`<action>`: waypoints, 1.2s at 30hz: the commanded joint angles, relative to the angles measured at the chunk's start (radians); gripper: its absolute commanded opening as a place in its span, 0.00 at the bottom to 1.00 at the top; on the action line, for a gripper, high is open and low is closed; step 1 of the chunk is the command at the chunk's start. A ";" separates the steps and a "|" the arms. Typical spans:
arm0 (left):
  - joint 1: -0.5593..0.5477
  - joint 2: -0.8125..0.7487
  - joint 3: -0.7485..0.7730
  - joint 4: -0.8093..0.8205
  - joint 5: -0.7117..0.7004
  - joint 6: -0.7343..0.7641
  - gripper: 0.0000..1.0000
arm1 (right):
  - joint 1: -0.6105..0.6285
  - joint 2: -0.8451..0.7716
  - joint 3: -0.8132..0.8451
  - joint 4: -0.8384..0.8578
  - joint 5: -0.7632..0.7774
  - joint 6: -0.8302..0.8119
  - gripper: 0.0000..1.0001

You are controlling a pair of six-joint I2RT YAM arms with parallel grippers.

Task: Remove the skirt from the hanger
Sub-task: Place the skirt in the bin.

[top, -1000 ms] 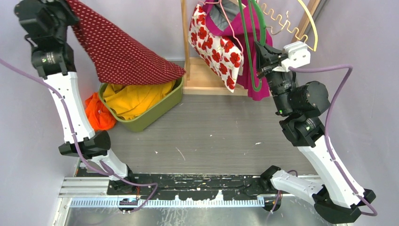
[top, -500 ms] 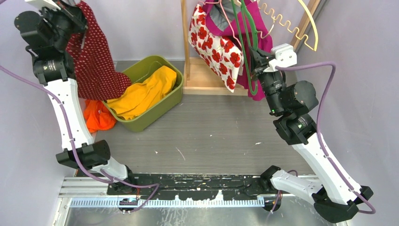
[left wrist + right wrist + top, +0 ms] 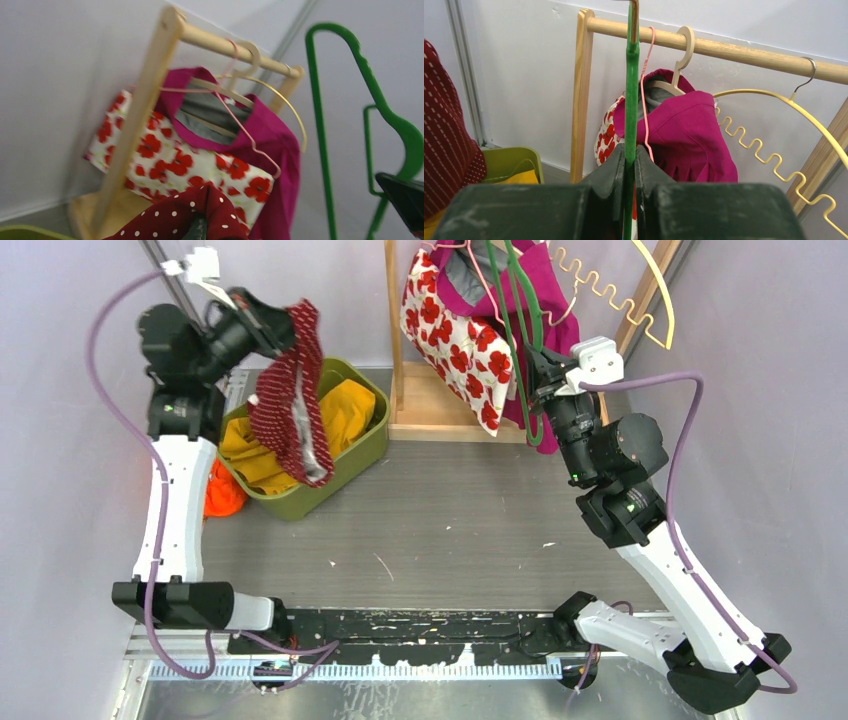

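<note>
The skirt is dark red with white dots and hangs bunched from my left gripper, above the olive bin. My left gripper is shut on the skirt's top edge; in the left wrist view the skirt covers the fingers at the bottom edge. The green hanger is bare and stands upright in front of the rack. My right gripper is shut on its thin bar. In the right wrist view the hanger runs straight up between the closed gripper fingers. The skirt shows at that view's left edge.
An olive-green bin holds a yellow cloth; an orange cloth lies left of it. The wooden rack carries a poppy-print garment, a magenta garment and a yellow wavy hanger.
My left arm has swung the skirt from the far left corner rightward; it now hangs narrow over the bin. My right gripper has drifted slightly left with the hanger.
</note>
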 commanded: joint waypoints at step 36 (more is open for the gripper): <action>-0.111 0.293 -0.068 -0.306 -0.842 0.674 0.03 | 0.004 -0.024 0.102 0.016 0.308 -0.255 0.00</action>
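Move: The left gripper holds the dotted dark-red skirt above the bin, whose middle lies about 7 cm ahead, 9 cm to the left and some 45 cm below. The orange cloth lies roughly 26 cm to the left and 3 cm back; the foot of the rack's left post is about 15 cm ahead and 12 cm right, both near floor level. From the right hand, holding the green hanger, the bin's middle lies about 16 cm ahead, 43 cm left and 45 cm down. Keep the left fingers shut on the dotted skirt: finish the swing about 6 cm right while sinking, then sweep back left and forward and drop steeply into the bin area, ending about 25 cm lower, fingers turned left and tipped down. Meanwhile carry the green hanger some 5 cm right, turning the right wrist about 15 degrees clockwise. ##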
